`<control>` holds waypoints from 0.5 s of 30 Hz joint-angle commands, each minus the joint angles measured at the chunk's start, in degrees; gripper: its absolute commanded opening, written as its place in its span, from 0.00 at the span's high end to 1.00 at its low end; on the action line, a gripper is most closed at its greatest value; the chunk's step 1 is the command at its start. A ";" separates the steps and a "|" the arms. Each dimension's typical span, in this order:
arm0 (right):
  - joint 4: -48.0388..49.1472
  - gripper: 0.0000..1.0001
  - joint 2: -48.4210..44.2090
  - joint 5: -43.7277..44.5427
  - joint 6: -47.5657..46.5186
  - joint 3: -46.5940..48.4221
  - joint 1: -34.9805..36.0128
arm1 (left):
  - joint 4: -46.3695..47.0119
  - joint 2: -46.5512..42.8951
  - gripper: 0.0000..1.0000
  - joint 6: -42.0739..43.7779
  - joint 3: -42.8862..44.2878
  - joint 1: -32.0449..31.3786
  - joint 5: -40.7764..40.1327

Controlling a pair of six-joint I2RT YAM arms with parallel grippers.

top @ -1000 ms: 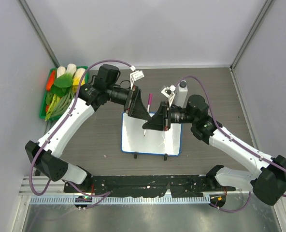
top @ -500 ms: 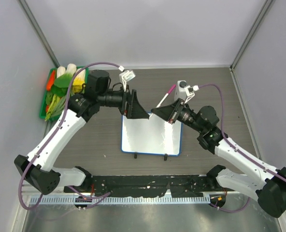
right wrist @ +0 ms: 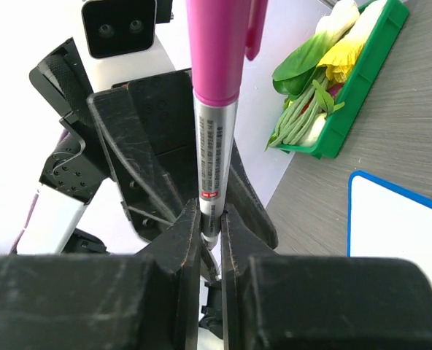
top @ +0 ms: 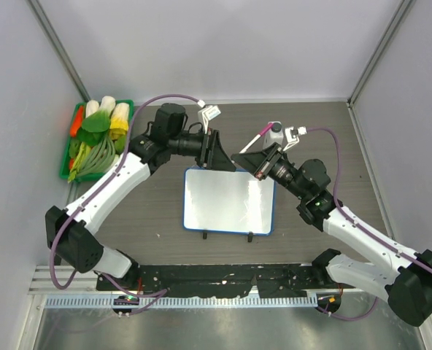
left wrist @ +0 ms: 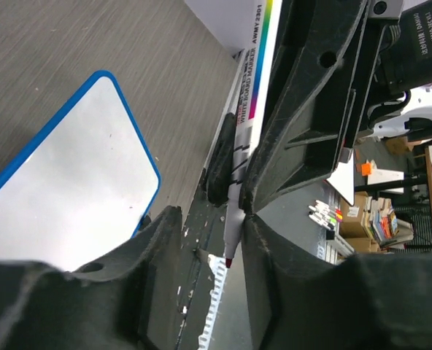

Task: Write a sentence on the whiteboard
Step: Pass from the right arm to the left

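The whiteboard [top: 228,204] lies flat mid-table, blue-rimmed, its face white with no sentence in view; its corner also shows in the wrist views [left wrist: 63,182] [right wrist: 398,226]. My right gripper [top: 245,162] [right wrist: 210,211] is shut on the silver barrel of a pink-capped marker [top: 260,137] [right wrist: 216,131], held above the board's far edge. My left gripper [top: 228,160] [left wrist: 210,219] faces it, open. The marker [left wrist: 247,95] has its dark red tip between the left fingers, lying against one of them with a gap to the other.
A white bottle [top: 276,131] with a grey cap stands just behind the right gripper. A green tray of vegetables [top: 95,138] [right wrist: 325,109] sits at the far left. Grey walls close in the table's left, right and far sides.
The right gripper tilted the marker back toward the bottle. The left gripper drew away, then moved right until its fingers flank the marker's tip.
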 commanded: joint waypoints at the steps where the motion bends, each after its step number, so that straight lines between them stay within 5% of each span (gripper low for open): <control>1: 1.21 0.99 -0.15 1.81 0.73 1.57 -0.11 | 5.16 0.52 0.64 -1.08 2.06 -0.21 2.26; 5: -0.28 0.99 -0.41 1.64 -1.02 2.09 -0.03 | 4.28 0.34 0.98 -0.38 2.15 -0.21 2.08; 7: -1.86 0.94 -0.50 1.12 -2.78 2.79 -0.11 | 2.70 -0.01 1.00 0.94 2.32 -0.21 1.99; 10: -4.06 0.73 -0.85 0.67 -5.41 3.50 -0.20 | 1.29 -0.89 1.00 2.26 2.24 -0.21 1.81; 15: -7.31 0.19 -2.61 -0.55 -8.14 4.29 -2.74 | -3.36 -2.73 1.00 5.42 2.50 -0.21 2.87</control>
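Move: The marker, held by the right fingers near its white end, slants forward and right, its end already in the left hand's half-open gap. Its middle lies some 4 cm ahead, 4 cm right and 1 cm above the left hand; from the right hand, 3 cm ahead and 2 cm right, about level. The whiteboard's middle is roughly 30 cm below the left hand and 1 cm ahead, the white bottle 15 cm ahead, 12 cm right and 22 cm lower. The left fingers close from about half open and pinch the marker's white end while that hand holds almost still, still pointing right. Once they are shut, the right fingers open to about two thirds and let go of the barrel; the right hand sinks only about 1 cm and eases barely 1 cm forward, rolling some 5 degrees. ##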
